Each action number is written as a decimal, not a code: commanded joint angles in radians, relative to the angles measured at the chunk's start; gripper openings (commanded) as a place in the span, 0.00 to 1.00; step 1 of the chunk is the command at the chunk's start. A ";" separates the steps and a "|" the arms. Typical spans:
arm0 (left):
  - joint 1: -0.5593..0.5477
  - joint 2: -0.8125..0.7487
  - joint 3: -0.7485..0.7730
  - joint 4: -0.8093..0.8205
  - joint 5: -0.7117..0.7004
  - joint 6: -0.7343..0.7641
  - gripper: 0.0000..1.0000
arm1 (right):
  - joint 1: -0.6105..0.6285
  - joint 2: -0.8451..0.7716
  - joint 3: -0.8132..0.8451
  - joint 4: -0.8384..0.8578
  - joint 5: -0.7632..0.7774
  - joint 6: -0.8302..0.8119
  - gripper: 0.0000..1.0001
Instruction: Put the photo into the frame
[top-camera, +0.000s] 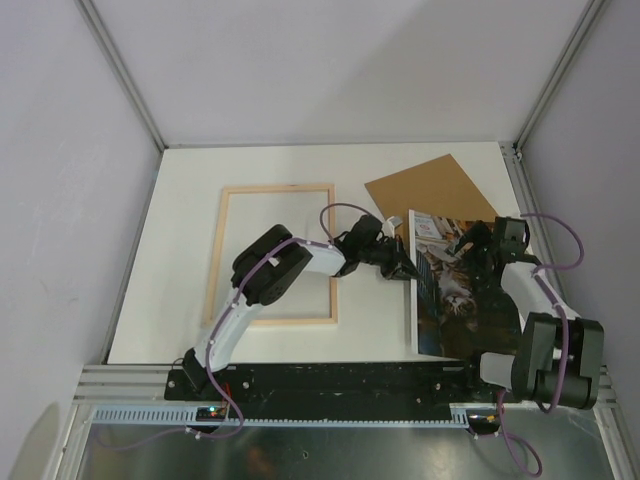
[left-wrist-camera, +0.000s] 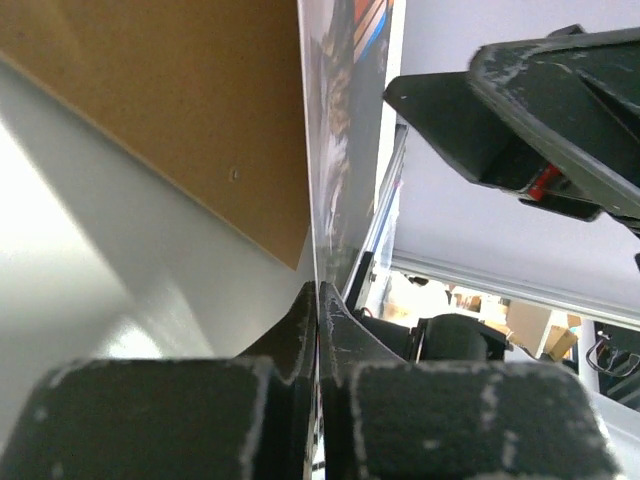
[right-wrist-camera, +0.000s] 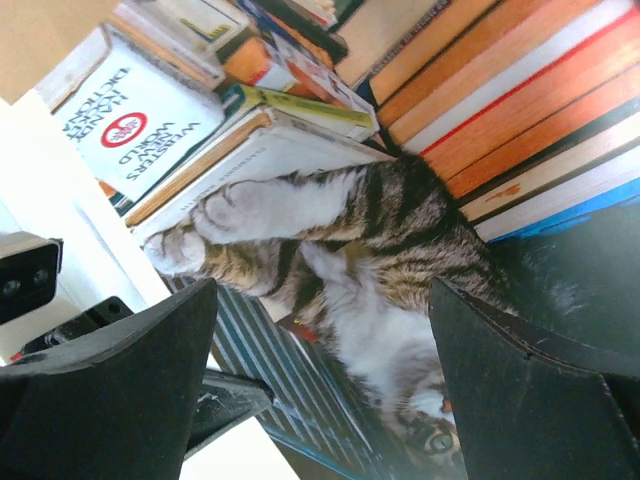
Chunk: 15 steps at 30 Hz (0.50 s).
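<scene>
The photo (top-camera: 455, 300), a cat among stacked books, lies at the right of the table, partly over the brown backing board (top-camera: 430, 185). My left gripper (top-camera: 410, 272) is shut on the photo's left edge. In the left wrist view its jaws (left-wrist-camera: 318, 300) pinch the print (left-wrist-camera: 345, 130), seen edge-on. My right gripper (top-camera: 468, 243) hovers open over the photo's upper part. The right wrist view shows the cat print (right-wrist-camera: 380, 200) between its spread fingers (right-wrist-camera: 130, 390). The frame (top-camera: 278, 189) lies pale-wood side up at the left centre, empty inside.
The backing board (left-wrist-camera: 150, 90) lies flat behind the photo. Grey walls enclose the table on three sides. The right gripper (left-wrist-camera: 540, 110) looms close in the left wrist view. The left gripper's fingertip (right-wrist-camera: 215, 395) shows in the right wrist view.
</scene>
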 joint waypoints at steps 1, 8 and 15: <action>0.053 -0.175 -0.008 -0.124 0.003 0.123 0.00 | 0.063 -0.078 0.099 -0.074 0.072 -0.041 0.91; 0.179 -0.470 -0.080 -0.465 0.000 0.363 0.00 | 0.174 -0.108 0.215 -0.123 0.116 -0.076 0.91; 0.303 -0.703 -0.192 -0.652 -0.002 0.498 0.00 | 0.339 -0.067 0.302 -0.110 0.150 -0.089 0.91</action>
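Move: The photo's left edge is already in the left fingers, its middle some 15 cm to the right and 4 cm back. The frame it is meant for has its middle about 36 cm to the left and 4 cm farther out, roughly 3 cm below that hand. The brown board's middle is about 11 cm right of the hand and 12 cm ahead. From the open right hand, the photo's middle is about 10 cm back, 1 cm left and 4 cm below. The photo, still pinched at its left edge, is lifted quickly by the left hand some 16 cm up and nearly as far left, towards the frame, drifting about 6 cm forward while the wrist rolls some 20 degrees about the line of the fingers. Following with fingers wide open, the right hand rises and goes left and slightly forward, turning a little counter-clockwise. ##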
